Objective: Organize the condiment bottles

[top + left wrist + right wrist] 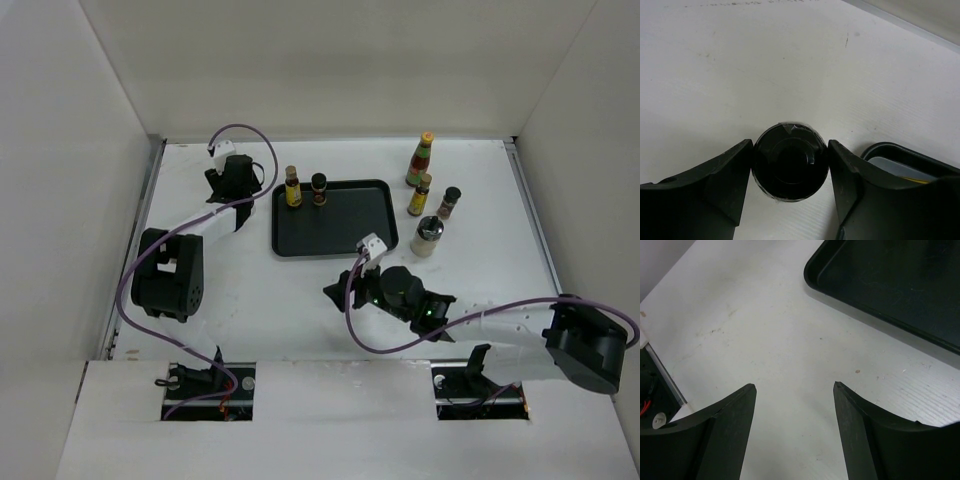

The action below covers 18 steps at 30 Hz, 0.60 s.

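Seen from above in the left wrist view, a dark-capped bottle stands on the white table, and my left gripper is shut on it, both fingers touching the cap. In the top view that gripper sits left of the black tray and hides the bottle. An amber yellow-labelled bottle and a dark-capped jar stand in the tray's back left corner. My right gripper hangs open over bare table in front of the tray, holding nothing.
To the right of the tray stand a tall red bottle, an amber bottle, a dark-capped jar and a silver-lidded shaker. White walls close the table on three sides. The tray's corner lies just right of my left fingers.
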Each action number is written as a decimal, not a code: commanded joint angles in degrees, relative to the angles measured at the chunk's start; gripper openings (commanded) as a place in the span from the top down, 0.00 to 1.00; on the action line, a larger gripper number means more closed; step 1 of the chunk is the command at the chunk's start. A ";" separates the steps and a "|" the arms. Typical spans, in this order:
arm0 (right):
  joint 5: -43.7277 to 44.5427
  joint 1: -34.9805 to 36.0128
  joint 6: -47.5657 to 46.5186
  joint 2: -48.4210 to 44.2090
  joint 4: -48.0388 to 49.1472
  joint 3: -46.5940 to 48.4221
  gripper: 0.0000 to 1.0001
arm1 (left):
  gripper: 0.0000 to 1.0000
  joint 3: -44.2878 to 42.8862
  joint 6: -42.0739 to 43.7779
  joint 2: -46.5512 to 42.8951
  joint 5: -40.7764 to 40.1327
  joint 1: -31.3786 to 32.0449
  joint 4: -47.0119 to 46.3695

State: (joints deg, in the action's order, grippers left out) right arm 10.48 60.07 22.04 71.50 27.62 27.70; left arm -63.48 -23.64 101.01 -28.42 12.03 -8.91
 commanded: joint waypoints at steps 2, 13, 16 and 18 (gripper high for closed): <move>0.24 0.00 -0.77 -3.56 2.71 0.95 0.30 | 0.56 0.20 -0.27 -1.16 0.48 -0.30 -0.50; 0.77 -1.93 -0.33 -9.36 2.79 -1.42 0.28 | 0.68 3.63 -0.18 -15.74 -2.42 0.14 -1.82; 1.99 -2.46 -0.16 -10.42 3.32 -2.04 0.28 | 0.68 3.98 0.08 -22.41 -2.51 1.80 -1.20; 3.14 -2.73 -0.07 -11.47 2.97 -2.30 0.27 | 0.68 4.07 0.61 -26.37 -2.86 4.08 -1.03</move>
State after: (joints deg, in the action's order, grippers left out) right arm 11.27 58.02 21.87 62.06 27.83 25.63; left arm -58.06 -23.62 83.70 -29.76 13.37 -3.70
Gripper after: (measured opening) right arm 0.723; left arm 0.567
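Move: Left of the tray, the left hand already has its fingers closed round the black cap of the white bottle, which still stands on the table; the middle of the tray lies about 22 cm to the right, 2 cm back and 11 cm below. Inside it the yellow bottle stands roughly 12 cm right and 3 cm ahead, with the small dark bottle some 19 cm right, also 3 cm ahead. From the empty right hand, the tray's middle is about 24 cm ahead, 2 cm left and 12 cm below. Keeping its grip on the black cap, the left hand pauses, then draws the bottle back about 5 cm, nearly level at first, and climbs ever faster to some 8 cm higher, fingertips tipping up slightly. The empty right hand rises about 4 cm and eases 2 cm right, its open fingers tilting up a little. ##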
